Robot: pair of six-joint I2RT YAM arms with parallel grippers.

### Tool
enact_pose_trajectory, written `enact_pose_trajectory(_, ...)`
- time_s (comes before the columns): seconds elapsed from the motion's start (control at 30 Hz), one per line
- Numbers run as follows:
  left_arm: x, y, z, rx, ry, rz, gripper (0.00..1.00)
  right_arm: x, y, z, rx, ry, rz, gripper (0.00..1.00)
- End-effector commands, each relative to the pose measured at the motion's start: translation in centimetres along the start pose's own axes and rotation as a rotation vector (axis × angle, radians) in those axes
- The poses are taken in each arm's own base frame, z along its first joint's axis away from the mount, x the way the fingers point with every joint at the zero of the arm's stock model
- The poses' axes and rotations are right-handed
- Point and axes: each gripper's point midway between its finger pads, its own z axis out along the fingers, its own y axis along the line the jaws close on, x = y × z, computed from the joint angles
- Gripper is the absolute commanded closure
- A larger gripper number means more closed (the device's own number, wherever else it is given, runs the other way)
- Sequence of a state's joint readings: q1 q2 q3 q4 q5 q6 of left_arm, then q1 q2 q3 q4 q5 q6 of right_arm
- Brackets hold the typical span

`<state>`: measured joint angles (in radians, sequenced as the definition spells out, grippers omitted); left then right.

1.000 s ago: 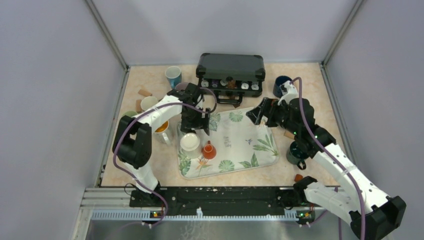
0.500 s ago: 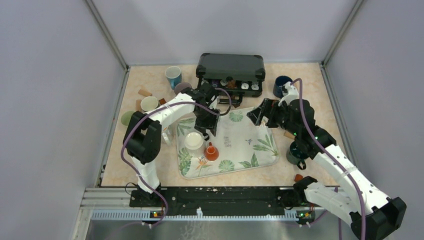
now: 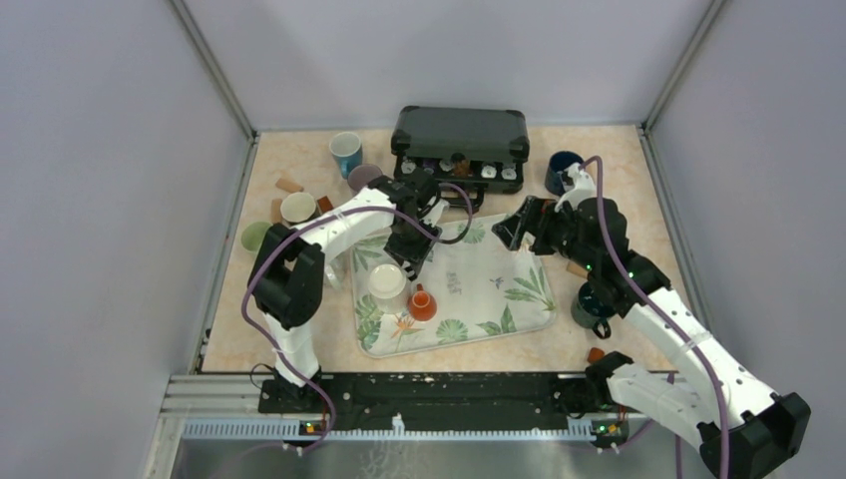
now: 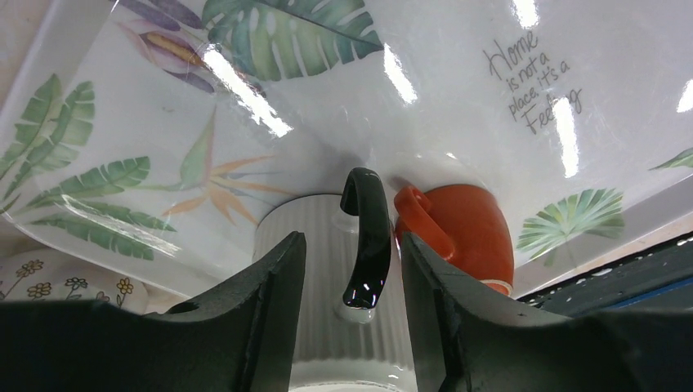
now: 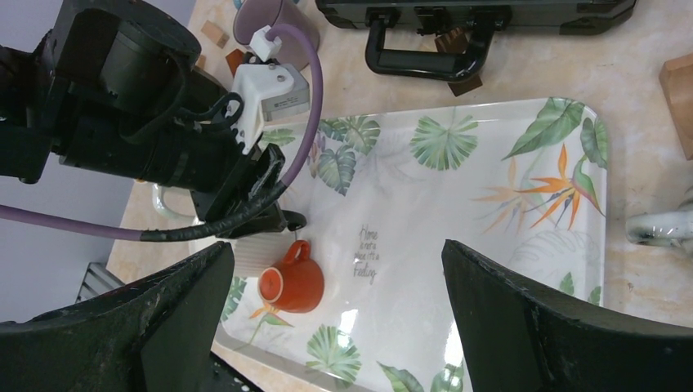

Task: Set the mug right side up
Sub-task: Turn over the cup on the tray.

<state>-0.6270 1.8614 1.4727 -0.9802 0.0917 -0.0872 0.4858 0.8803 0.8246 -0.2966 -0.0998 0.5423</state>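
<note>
A white ribbed mug (image 3: 384,284) with a black handle (image 4: 368,237) stands on the leaf-print tray (image 3: 499,289), a flat pale end facing up. A small orange mug (image 3: 418,302) sits base up right beside it. My left gripper (image 3: 404,261) reaches down at the white mug (image 4: 319,245). Its jaws straddle the handle: the right finger is close to it, and a gap shows on the left. My right gripper (image 3: 511,228) hovers wide open above the tray's far right part, holding nothing. The orange mug (image 5: 294,282) and the left gripper (image 5: 261,208) show in its view.
A black case (image 3: 461,135) stands behind the tray. Other mugs ring it: blue (image 3: 345,152), purple (image 3: 363,177), cream (image 3: 297,207), green (image 3: 255,236), dark blue (image 3: 561,170) and dark green (image 3: 592,304). Small wooden blocks lie on the tabletop.
My left arm has turned and shifted a little at the mug's far side, and its jaws have narrowed around the black handle. The right arm has not moved.
</note>
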Motion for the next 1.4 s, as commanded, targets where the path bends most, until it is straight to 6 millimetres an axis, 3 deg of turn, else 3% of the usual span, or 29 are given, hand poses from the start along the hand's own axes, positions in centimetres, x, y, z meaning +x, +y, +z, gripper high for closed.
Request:
enact_pose_trajectory(0.0, -0.4, -0.5, -1.2, 0.024, -0.051, 0.074, 0.47, -0.7, 0.2, 0.2, -0.015, -0.024, -0.008, 0.01)
enact_pose_trajectory(0.53, 0.6, -0.9, -0.4, 0.049, -0.031, 0.093, 0.60, 0.2, -0.1, 0.3, -0.013, -0.002, -0.003, 0.01)
enact_pose_trajectory(0.67, 0.4, -0.9, -0.3, 0.046, -0.042, 0.093, 0.70, 0.4, -0.3, 0.5, -0.012, -0.001, -0.001, 0.01)
enact_pose_trajectory(0.8, -0.4, -0.9, -0.8, 0.041, -0.074, 0.095, 0.87, 0.3, -0.2, 0.7, -0.016, -0.005, -0.001, 0.01)
enact_pose_trajectory(0.9, -1.2, -0.8, -1.5, 0.030, -0.115, 0.101, 1.00, 0.2, -0.2, 0.9, -0.021, -0.020, 0.000, 0.01)
enact_pose_trajectory(1.1, -3.3, -0.1, -3.5, -0.007, -0.246, 0.098, 1.00, 0.2, 0.4, 1.9, -0.069, -0.029, 0.007, 0.01)
enact_pose_trajectory(1.37, -6.3, -0.4, -7.7, 0.115, -0.483, 0.092, 1.00, -0.5, 2.7, 2.8, -0.223, -0.084, -0.034, 0.01)
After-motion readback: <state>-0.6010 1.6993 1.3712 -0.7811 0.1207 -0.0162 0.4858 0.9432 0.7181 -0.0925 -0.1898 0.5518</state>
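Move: Between the left hand's open fingers is the black handle of the upside-down white mug, whose middle lies about 4 cm back, 4 cm to the left and 2 cm below. The small red cup sits close beside that mug, some 6 cm back of the hand, 2 cm to its right and 4 cm lower. The flowered mug stands about 18 cm to the left and 2 cm ahead. From the right hand, the white mug is roughly 26 cm left, 4 cm back and 18 cm below. Easing down and back about a centimetre, the left hand closes its fingers and pinches the white mug's black handle, then lifts it some 4.5 cm off the tray while swinging about 3.5 cm forward, away from the red cup, its fingertips tipping forward roughly 12 degrees and its left side dipping. The right hand, fingers still wide open, drifts some 3 cm left and down towards the mug. ##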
